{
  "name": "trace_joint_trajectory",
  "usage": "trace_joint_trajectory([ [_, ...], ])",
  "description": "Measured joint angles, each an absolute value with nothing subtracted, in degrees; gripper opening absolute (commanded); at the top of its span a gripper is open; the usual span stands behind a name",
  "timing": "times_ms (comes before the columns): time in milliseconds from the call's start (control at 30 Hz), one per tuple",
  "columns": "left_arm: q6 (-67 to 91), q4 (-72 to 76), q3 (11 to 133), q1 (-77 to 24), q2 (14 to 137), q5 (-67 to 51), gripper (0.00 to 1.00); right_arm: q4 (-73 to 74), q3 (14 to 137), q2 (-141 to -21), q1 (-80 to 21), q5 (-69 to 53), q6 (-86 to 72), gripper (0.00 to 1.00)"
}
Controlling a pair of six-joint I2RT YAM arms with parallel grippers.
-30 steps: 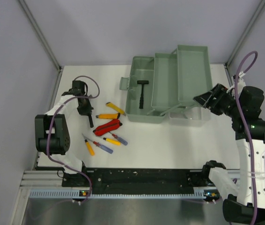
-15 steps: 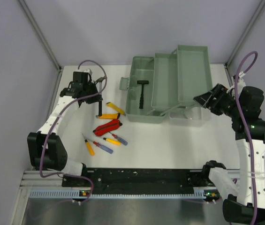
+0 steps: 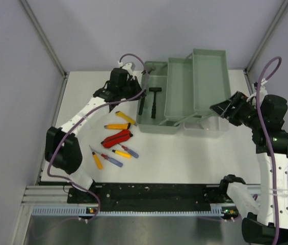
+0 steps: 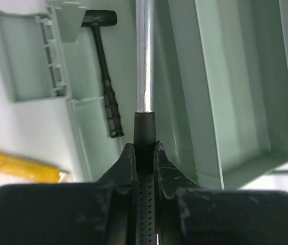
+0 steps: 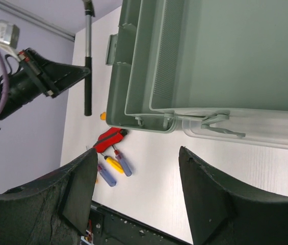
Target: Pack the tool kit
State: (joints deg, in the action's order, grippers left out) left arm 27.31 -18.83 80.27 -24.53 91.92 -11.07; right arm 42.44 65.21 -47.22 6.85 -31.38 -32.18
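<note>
The grey-green toolbox stands open at the back, its fold-out trays swung right and empty. A black hammer lies in its left bay, also seen in the left wrist view. My left gripper is shut on the black grip of a silver-shafted hammer, held above the box's left wall. My right gripper hangs open and empty by the box's right end. Yellow knives, red pliers and screwdrivers lie on the table.
The translucent lid lies at the box's front right, under the trays. A latch flap sticks out from the box's left side. Grey walls close the table in at the left, back and right; a black rail runs along the near edge.
My left arm has swung from the table's left side rightward and back, carrying the silver-shafted hammer to the toolbox's left wall. The right arm has not moved.
</note>
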Motion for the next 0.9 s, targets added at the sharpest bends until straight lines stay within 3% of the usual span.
trace_joint_trajectory([
  [300, 31.9, -12.8, 86.2, -28.5, 108.5, -9.9, 0.00, 42.5, 64.4, -45.8, 6.9, -31.6, -32.6, 0.64],
  [900, 37.9, -9.8, 97.0, -30.9, 122.3, -4.3, 0.00, 42.4, 64.1, -45.7, 6.9, -31.7, -32.7, 0.64],
])
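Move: The hammer is already in the left fingers; the free strip of the tool box's deep bin that it is going to lies about 6 cm ahead, 11 cm to the right and 21 cm below. The mallet in the bin is some 3 cm ahead, 7 cm right and 21 cm below; the lower tray is about 10 cm ahead, 17 cm right and 10 cm down. From the right hand, that strip is roughly 21 cm ahead, 22 cm left and 30 cm down. The hammer, kept pinched by its black grip in the left fingers, is lowered about 11 cm towards the bin floor while being carried some 9 cm right and 8 cm forward, to the mallet's right-hand side. The drop comes mostly early, eases off while the hand keeps on forward and right, then resumes, the fingers tipping slightly further down. ##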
